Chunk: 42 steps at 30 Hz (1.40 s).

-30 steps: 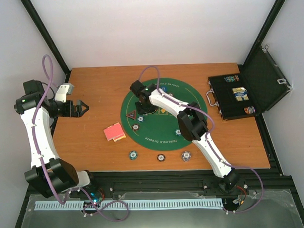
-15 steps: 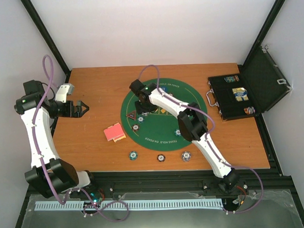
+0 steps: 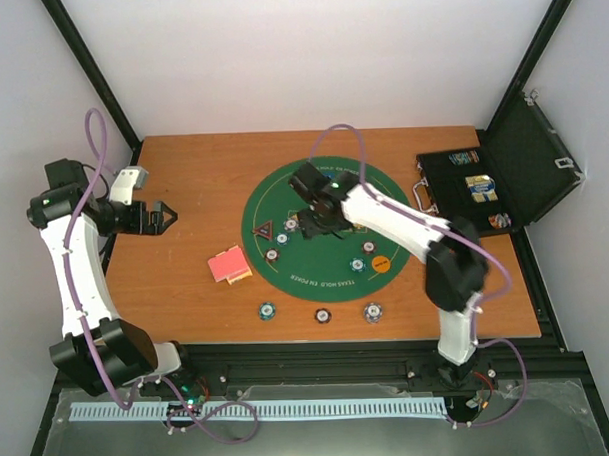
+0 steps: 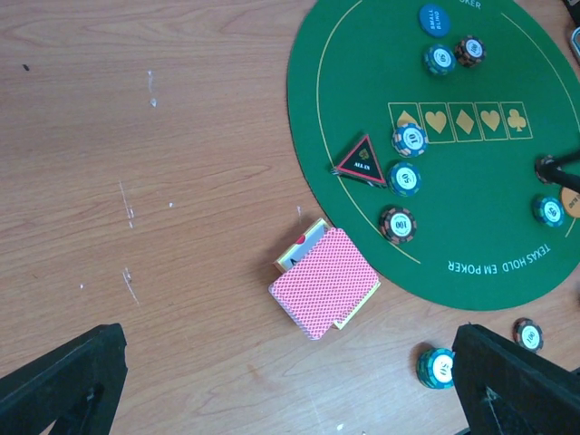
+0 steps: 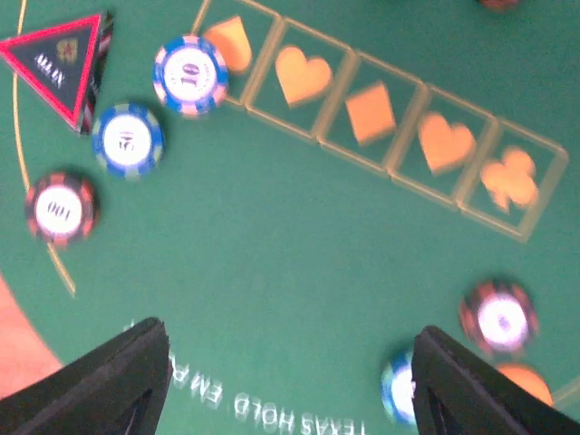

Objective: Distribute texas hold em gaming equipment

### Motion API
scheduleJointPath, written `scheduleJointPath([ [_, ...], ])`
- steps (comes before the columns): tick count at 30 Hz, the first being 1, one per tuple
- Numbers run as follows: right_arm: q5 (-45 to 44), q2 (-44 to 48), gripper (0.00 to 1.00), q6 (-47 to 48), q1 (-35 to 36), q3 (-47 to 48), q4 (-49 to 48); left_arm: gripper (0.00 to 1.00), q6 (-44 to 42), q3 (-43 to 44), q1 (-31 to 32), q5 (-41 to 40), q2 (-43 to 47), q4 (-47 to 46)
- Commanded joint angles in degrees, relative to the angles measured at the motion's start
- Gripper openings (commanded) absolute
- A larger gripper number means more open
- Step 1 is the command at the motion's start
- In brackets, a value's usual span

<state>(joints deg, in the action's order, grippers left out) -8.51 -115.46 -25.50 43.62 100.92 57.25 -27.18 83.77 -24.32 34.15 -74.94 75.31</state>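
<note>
A pink-red-backed deck of cards (image 4: pixel 324 281) (image 3: pixel 229 264) lies on the wood just left of the green mat (image 3: pixel 326 277). On the mat's left side a black triangular button (image 4: pixel 360 163) (image 5: pixel 59 54) sits with three striped chips (image 4: pixel 410 139) (image 5: pixel 131 139) beside it. An orange button (image 3: pixel 382 263) and two chips (image 3: pixel 357 265) lie on the mat's right part, and a blue button (image 4: pixel 434 19) at its far side. My right gripper (image 3: pixel 317 225) (image 5: pixel 290 390) hovers open over the mat's middle, holding nothing. My left gripper (image 3: pixel 164 215) (image 4: pixel 290 390) hangs open above bare wood, left of the cards.
Three stacks of chips (image 3: pixel 267 310) stand in a row on the wood in front of the mat. A black hinged case (image 3: pixel 483 192) stands open at the right edge with more pieces inside. Black frame posts rise at the back corners.
The right arm swung right and its gripper moved from beside the triangle toward the mat's middle, jaws spreading wider. A chip shows where it stood. The left arm stayed still.
</note>
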Motion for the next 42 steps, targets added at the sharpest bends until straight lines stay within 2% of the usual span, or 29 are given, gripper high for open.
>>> scheduleJointPath([
  [1,-2.3,18.0,0.74,-5.5,2.7,-19.5,-5.0,1.0,-1.2,1.5,0.0,1.8,0.6,1.9],
  [7,-2.1,36.7,0.74,-14.7,6.7,-42.6,-6.4,1.0,-0.1,0.4,0.0,2.6,1.2,0.7],
  [13,-1.7,45.5,0.74,-19.8,9.5,-52.2,-5.0,1.0,0.2,0.0,0.0,3.0,1.2,0.5],
  [20,-0.5,47.8,0.74,-21.6,10.7,-57.3,-6.9,1.0,0.2,-0.7,0.0,2.2,1.8,0.3],
  [26,1.1,46.2,0.72,-21.8,10.8,-60.6,-10.8,1.0,0.3,0.1,0.0,2.1,1.8,0.7],
  [42,1.8,44.2,0.71,-22.1,10.9,-64.1,-14.4,1.0,0.5,0.6,0.0,2.2,1.6,0.7],
])
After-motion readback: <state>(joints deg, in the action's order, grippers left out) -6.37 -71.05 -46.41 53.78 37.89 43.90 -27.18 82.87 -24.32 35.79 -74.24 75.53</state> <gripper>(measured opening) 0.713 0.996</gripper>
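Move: The blue-and-white 10 chip stack lies on the wood off the near edge of the mat, about 20 cm back from the right hand, 12 cm to its right and some 10 cm below. On the way, also about 10 cm down, are a blue chip 6 cm back and 9 cm right, and the orange disc 6 cm back and 14 cm right. The black chip stack stands level with the 10 stack, 12 cm left of it. From the left hand the 10 stack is about 13 cm back, 51 cm right and 25 cm below. Back and to the right the empty right hand swings fast off the mat, about 20 cm back and 13 cm right, first lifting 2 or 3 cm, then sinking some 10 cm to the 10 stack. The wrist turns about 10 degrees clockwise and brings the fingers closer to vertical; they stay open, ending on either side of the stack, with no grip yet, the last few centimetres down being slow. ##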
